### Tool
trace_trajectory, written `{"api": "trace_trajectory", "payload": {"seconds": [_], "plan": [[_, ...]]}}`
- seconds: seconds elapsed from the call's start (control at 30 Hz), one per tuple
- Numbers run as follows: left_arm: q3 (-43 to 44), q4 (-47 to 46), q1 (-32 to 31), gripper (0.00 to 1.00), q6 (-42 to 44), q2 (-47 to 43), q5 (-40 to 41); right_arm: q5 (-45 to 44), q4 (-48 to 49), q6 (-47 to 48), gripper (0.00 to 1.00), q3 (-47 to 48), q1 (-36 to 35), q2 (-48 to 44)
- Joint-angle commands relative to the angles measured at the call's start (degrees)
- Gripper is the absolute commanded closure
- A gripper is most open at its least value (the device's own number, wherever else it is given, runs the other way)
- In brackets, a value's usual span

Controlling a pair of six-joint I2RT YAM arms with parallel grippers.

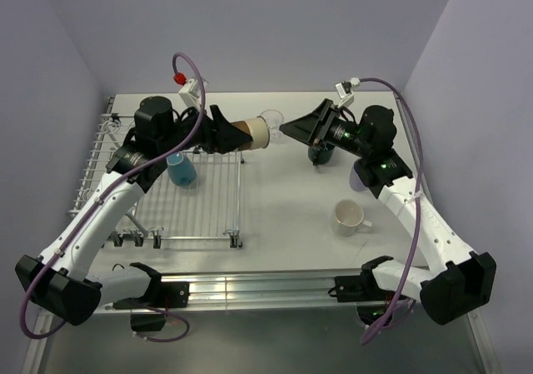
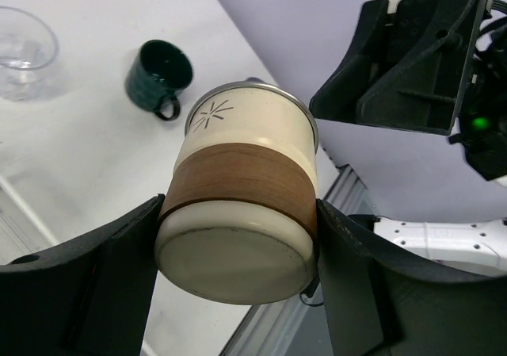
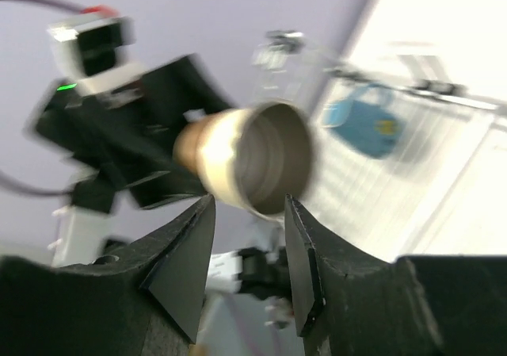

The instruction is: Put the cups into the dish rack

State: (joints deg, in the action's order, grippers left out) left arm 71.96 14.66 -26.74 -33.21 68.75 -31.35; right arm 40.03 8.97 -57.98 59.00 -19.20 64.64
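My left gripper (image 1: pixel 241 134) is shut on the brown metal-lined cup (image 1: pixel 256 133), holding it on its side in the air over the right edge of the dish rack (image 1: pixel 208 216). In the left wrist view both fingers press the cup (image 2: pixel 242 189) by its brown band. My right gripper (image 1: pixel 293 127) stands open just right of the cup's mouth. In its own view the cup (image 3: pixel 253 162) lies beyond the open right gripper (image 3: pixel 249 209), apart from it. A light blue mug (image 1: pixel 181 172) stands in the rack.
On the table stand a clear glass tumbler (image 1: pixel 271 120) behind the held cup, a dark teal mug (image 1: pixel 319 152) under the right wrist, a lavender cup (image 1: pixel 356 177) and a white mug (image 1: pixel 350 217) at the right.
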Motion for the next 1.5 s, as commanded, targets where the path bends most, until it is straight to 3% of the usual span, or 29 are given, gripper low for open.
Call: {"api": "trace_trajectory", "payload": {"seconds": [0.0,0.17,0.2,0.3,0.43,1.0,1.47], "plan": [[4.76,3.52,0.99,1.00,3.06,-2.22,3.30,-9.60,-15.46,10.85,0.52,4.10,0.57,-1.71],[12.22,20.10,1.34,1.00,8.59,1.82,15.51,-17.95,-23.37,17.00,0.51,4.63,1.01,-3.03],[13.19,22.41,1.34,1.00,9.30,2.70,21.19,-18.75,-24.17,17.63,0.51,4.80,1.01,-3.20],[15.66,28.83,1.34,1.00,10.62,6.91,30.35,-21.30,-26.46,20.00,0.50,4.98,1.01,-3.47],[15.40,31.66,1.43,1.00,10.62,10.26,35.56,-23.86,-29.27,22.90,0.50,5.16,1.01,-3.29],[21.98,39.83,1.16,1.00,11.33,30.02,47.25,-25.00,-32.44,26.95,0.50,4.01,1.01,-1.89],[25.33,41.42,0.99,0.98,12.38,38.65,48.23,-24.91,-33.23,28.09,0.50,3.75,1.09,-1.10]]}}
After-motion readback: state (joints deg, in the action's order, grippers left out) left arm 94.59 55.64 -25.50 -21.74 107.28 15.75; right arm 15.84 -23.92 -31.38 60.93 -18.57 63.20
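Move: The left hand already holds the cup with the wooden band. Its place in the dish rack lies about 10 cm ahead, 12 left and 24 below; the blue mug is 19 left, 9 ahead and 28 below, the rack's far right corner 17 straight ahead and 29 below. From the empty right hand, the dark green mug is roughly 20 ahead, 12 right; the glass 27 ahead, 4 left; the purple cup 10 ahead, 25 right; all about 32 below. Keeping its pinch on the banded cup, the left hand swings it left and forward nearly level, then sinks some 23 cm in all to beside the blue mug, easing near the end while the wrist tips the fingers from sideways to steeply down. The right hand, open and empty, drops about 11 cm and shifts 7 right towards the dark green mug, fingertips dipping and turning clockwise, then idles. ##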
